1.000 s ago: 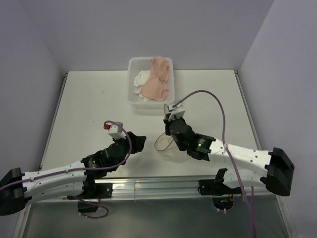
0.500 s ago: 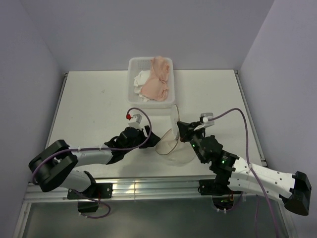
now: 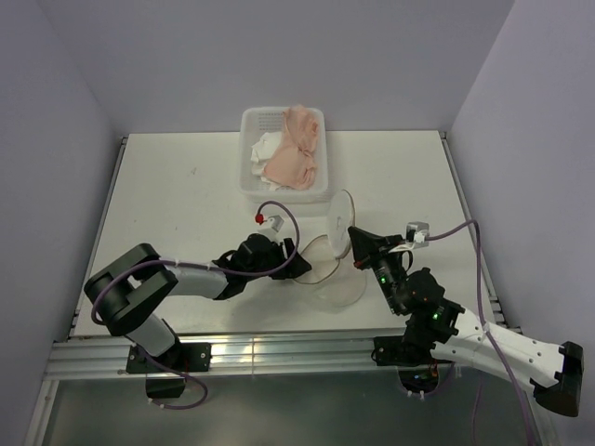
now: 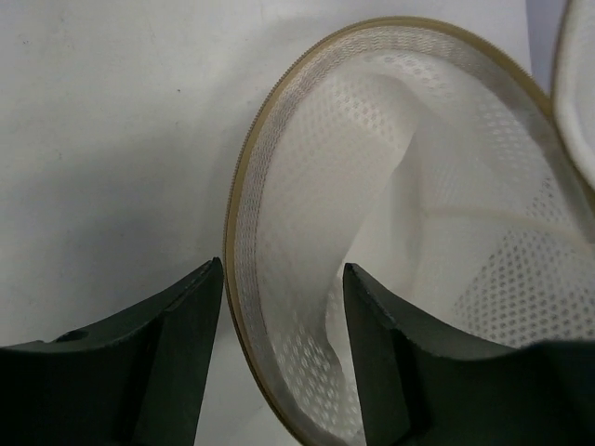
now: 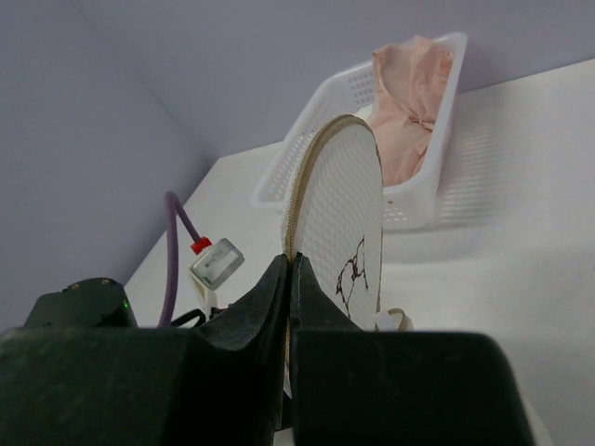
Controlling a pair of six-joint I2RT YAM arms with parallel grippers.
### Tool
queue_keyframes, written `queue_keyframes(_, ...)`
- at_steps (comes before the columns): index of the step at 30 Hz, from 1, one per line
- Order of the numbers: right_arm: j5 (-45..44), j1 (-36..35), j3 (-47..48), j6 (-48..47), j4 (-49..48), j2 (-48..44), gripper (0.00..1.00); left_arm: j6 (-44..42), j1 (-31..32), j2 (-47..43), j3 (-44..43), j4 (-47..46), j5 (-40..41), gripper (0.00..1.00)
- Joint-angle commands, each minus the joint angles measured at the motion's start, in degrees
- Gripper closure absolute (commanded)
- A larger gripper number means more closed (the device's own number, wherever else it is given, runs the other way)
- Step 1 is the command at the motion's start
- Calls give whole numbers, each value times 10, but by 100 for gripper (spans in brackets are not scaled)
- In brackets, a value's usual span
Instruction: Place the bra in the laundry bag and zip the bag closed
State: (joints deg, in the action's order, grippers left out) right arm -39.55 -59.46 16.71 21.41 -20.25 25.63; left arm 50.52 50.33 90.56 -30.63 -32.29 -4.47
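Note:
The laundry bag [image 3: 333,286] lies in the middle of the table, a pale mesh bag with a tan wire rim [image 4: 244,167]. Its round flap lid [image 3: 341,223] stands upright, and my right gripper [image 3: 354,234] is shut on the lid's zip edge [image 5: 296,200]. The lid [image 5: 349,214] carries a dark scribbled mark. My left gripper [image 3: 296,266] is open and straddles the bag's rim, one finger [image 4: 181,316] outside and the other [image 4: 381,316] inside the mouth. White cloth that looks like the bra [image 3: 265,149] lies in the basket.
A white perforated basket [image 3: 249,182] stands at the back centre, holding peach fabric [image 3: 296,153] beside the white cloth. It also shows behind the lid in the right wrist view, basket [image 5: 437,200]. The left wrist's cable and camera [image 5: 216,263] sit close to the lid.
The right gripper has swung right and raised the upright lid a little and turned it. The left gripper has moved right, up to the bag's rim.

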Motion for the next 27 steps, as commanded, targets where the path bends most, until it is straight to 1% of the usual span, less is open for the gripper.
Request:
queue_keyframes(1,-24,4,0,-1,-26,-16,100,3,-3,24,-29,-35,-18,40)
queue_keyframes(2,-23,4,1,-1,-24,-19,100,0,-4,29,-33,-44,-26,43)
queue_keyframes(4,-18,4,3,-5,-23,-22,100,-2,-4,34,-32,-57,-40,62)
queue_keyframes(5,-18,4,4,-5,-16,-24,100,4,-4,32,-28,-75,-38,73)
queue_keyframes(6,-21,4,6,-5,-13,-25,100,7,-5,29,-24,-79,-34,82)
queue_keyframes(7,-23,4,6,-5,-10,-25,100,7,-7,16,-23,-75,-28,97)
queue_keyframes(8,-26,5,6,-6,-10,-25,100,0,-7,4,-24,-66,-21,100)
queue_keyframes(12,-18,5,11,-7,-10,-4,100,-35,-7,-78,-29,20,41,100)
queue_keyframes(13,-18,5,12,-4,-10,-1,100,-40,-7,-119,-30,59,73,100)
queue_keyframes(14,-21,5,12,10,-13,2,100,-53,-7,-139,-33,81,86,100)
queue_keyframes(15,-19,7,10,17,-17,6,100,-60,-7,-177,-36,126,99,100)
queue_keyframes(18,10,20,10,34,-37,20,100,-77,-7,-240,-27,169,143,100)
queue_keyframes(19,14,22,19,41,-37,27,100,-80,-7,-279,-24,207,164,100)
queue_keyframes(22,18,23,33,60,-37,54,100,-89,-7,-338,-35,275,187,100)
queue_keyframes(23,19,25,38,70,-37,69,100,-89,-7,-349,-36,315,197,100)
queue_keyframes(26,37,25,52,86,-34,91,100,-76,-7,-376,-29,374,208,98)
queue_keyframes(27,43,25,52,92,-34,93,100,-72,-7,-380,-27,381,211,94)
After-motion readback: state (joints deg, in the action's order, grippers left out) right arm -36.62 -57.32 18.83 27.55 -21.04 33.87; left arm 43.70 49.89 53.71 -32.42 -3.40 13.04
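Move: Right between the open fingers of the left hand runs the near-left rim of the laundry bag's opening, about 1 cm to the right and a touch lower. The bag's body spreads roughly 8 cm right and 3 cm back of that hand; the raised lid is about 10 cm right, 8 ahead and 17 above. The laundry basket stands some 32 cm ahead, 5 left. From the right hand the rim lies about 12 cm left, level fore and aft, 18 below. Closing on the bag's rim after a last centimetre down and right, the left hand pinches the zip edge, then lifts it about 13 cm and carries it some 9 cm left, away from the lid, its fingers tipping up and turning forward by about 20 degrees. The right hand keeps its pinch on the lid and late on eases a couple of centimetres left and down. ##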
